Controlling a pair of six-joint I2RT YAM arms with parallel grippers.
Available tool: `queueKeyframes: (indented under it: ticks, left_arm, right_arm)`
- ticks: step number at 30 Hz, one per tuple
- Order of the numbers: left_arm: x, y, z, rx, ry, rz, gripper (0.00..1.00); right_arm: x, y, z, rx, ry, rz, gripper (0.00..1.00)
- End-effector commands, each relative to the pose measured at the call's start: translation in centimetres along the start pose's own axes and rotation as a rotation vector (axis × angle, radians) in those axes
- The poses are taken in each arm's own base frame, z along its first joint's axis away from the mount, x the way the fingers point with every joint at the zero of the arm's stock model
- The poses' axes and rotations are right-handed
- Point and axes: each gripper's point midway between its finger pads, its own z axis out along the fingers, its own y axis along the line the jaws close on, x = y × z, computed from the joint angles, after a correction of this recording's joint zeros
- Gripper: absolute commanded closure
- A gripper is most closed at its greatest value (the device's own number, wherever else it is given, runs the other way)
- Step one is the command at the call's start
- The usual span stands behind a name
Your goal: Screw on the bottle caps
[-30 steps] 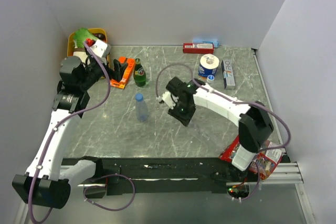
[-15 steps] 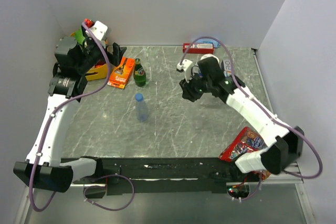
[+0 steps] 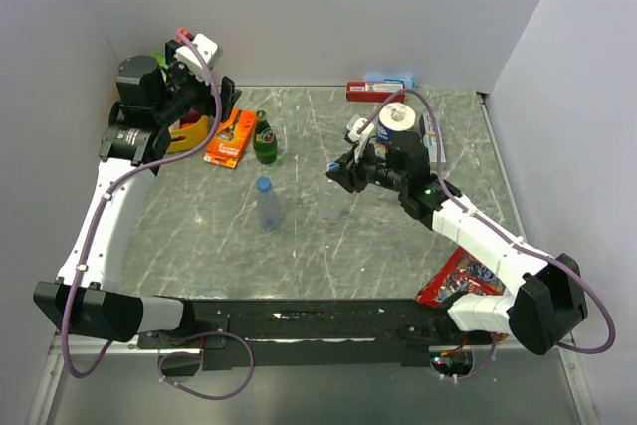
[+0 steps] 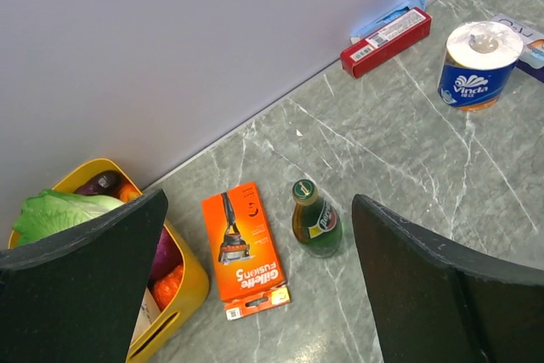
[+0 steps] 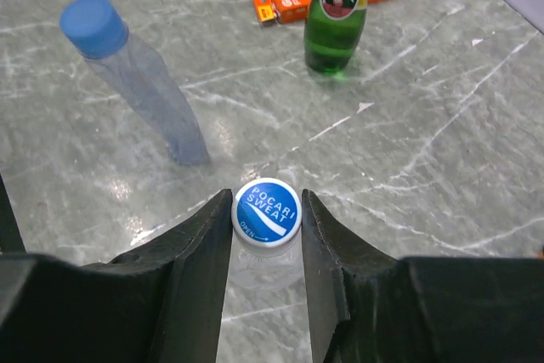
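In the right wrist view a blue bottle cap (image 5: 267,210) printed "Pocari Sweat" sits between my right gripper's (image 5: 267,212) fingers. They are shut on it, and a clear bottle (image 5: 265,263) shows faintly beneath the cap. From above, that gripper (image 3: 338,171) hangs over the table's back middle, pointing left. A second clear bottle (image 3: 268,204) (image 5: 144,91) with a blue cap (image 5: 92,25) on it stands upright on the table, left of the right gripper. My left gripper (image 3: 214,106) (image 4: 259,201) is raised at the back left, open and empty.
A green glass bottle (image 3: 264,139) (image 4: 316,223) and an orange razor pack (image 3: 231,136) (image 4: 242,248) lie beside a yellow basket (image 3: 191,132) (image 4: 183,286). At the back stand a paper roll (image 3: 398,118) and a red box (image 3: 376,92). A snack bag (image 3: 468,281) lies front right.
The right arm swung from mid-table toward the back, and its gripper now points left. The left arm rose farther into the back left corner. The standing bottle has not moved.
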Motion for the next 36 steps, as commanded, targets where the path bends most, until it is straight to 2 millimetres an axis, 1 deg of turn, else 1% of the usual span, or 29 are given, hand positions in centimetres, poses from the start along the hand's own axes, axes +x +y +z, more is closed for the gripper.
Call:
queueKeyframes:
  ticks: [1, 2, 3, 5, 6, 10, 12, 17, 18, 20, 21, 24, 26, 27, 30, 36]
  left_arm:
    - [-2.6, 1.1, -0.6, -0.034, -0.05, 0.039, 0.04]
    - [-2.5, 1.1, -0.5, -0.033, -0.047, 0.039, 0.04]
    - [-2.4, 1.2, -0.4, -0.036, -0.045, 0.042, 0.04]
    - [-2.3, 1.2, -0.4, -0.036, -0.044, 0.041, 0.04]
    - [-2.3, 1.2, -0.3, -0.035, -0.042, 0.039, 0.04]
    - [-2.2, 1.2, -0.3, -0.037, -0.042, 0.04, 0.04]
    - [-2.2, 1.2, -0.2, -0.034, -0.044, 0.036, 0.04]
    - [-1.9, 1.0, -0.1, -0.029, -0.043, 0.025, 0.04]
    - [-1.9, 1.0, -0.1, -0.031, -0.045, 0.026, 0.04]
    - [-1.8, 0.9, -0.2, -0.03, -0.042, 0.025, 0.04]
    - [-1.7, 0.9, -0.2, -0.028, -0.041, 0.023, 0.04]
    - [-1.5, 0.8, -0.2, -0.025, -0.038, 0.021, 0.04]
    - [-1.6, 0.8, -0.2, -0.026, -0.04, 0.022, 0.04]
    - [-1.6, 0.8, -0.2, -0.028, -0.04, 0.019, 0.04]
    - [-1.5, 0.8, -0.1, -0.026, -0.041, 0.016, 0.04]
    - [-1.6, 0.7, 0.0, -0.021, -0.046, 0.013, 0.04]
  right_arm:
    - [-2.7, 0.2, 0.4, -0.017, -0.135, -0.029, 0.98]
    - [-2.5, 0.3, 0.4, -0.022, -0.133, -0.031, 0.94]
    - [-2.3, 0.4, 0.6, -0.027, -0.128, -0.028, 0.88]
    - [-1.7, 0.4, 0.8, -0.028, -0.119, -0.026, 0.85]
    - [-1.4, 0.3, 0.9, -0.029, -0.113, -0.023, 0.82]
    - [-0.7, 0.9, 1.2, -0.059, -0.094, -0.031, 0.72]
    - [-0.3, 1.1, 1.4, -0.072, -0.081, -0.044, 0.69]
    - [0.5, 1.6, 1.7, -0.09, -0.056, -0.085, 0.67]
    - [0.8, 1.6, 1.8, -0.089, -0.049, -0.086, 0.62]
    - [1.0, 1.6, 1.9, -0.089, -0.039, -0.086, 0.57]
    - [1.3, 1.5, 2.1, -0.086, -0.03, -0.081, 0.51]
    - [1.7, 1.2, 2.3, -0.071, -0.011, -0.065, 0.41]
    - [1.9, 1.2, 2.4, -0.078, 0.003, -0.061, 0.39]
    - [1.9, 1.3, 2.4, -0.082, 0.007, -0.059, 0.36]
    - [1.5, 1.2, 2.5, -0.079, 0.003, -0.058, 0.33]
    - [1.4, 1.1, 2.6, -0.077, 0.006, -0.058, 0.32]
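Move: The right gripper already holds the bottle with the printed cap upright by its neck; its standing spot on the table lies about 2 cm left of the hand, level with it fore and aft, roughly 22 cm below. The blue-capped bottle stands some 13 cm left and 2 cm back, the green bottle 14 cm left and 14 cm ahead, and the paper roll 13 cm right and 17 cm ahead. From the left hand, that spot is about 18 cm right, 9 cm back and 38 cm down. Lower the right gripper about 4 cm and ease it some 2 cm left, towards the blue-capped bottle, to stand the held bottle on the bare table. Keep the pinch on the neck for the leftward part, then open the fingers partway, going on down around the neck as they spread, and stop there; turn the wrist only some 5 degrees counter-clockwise. ##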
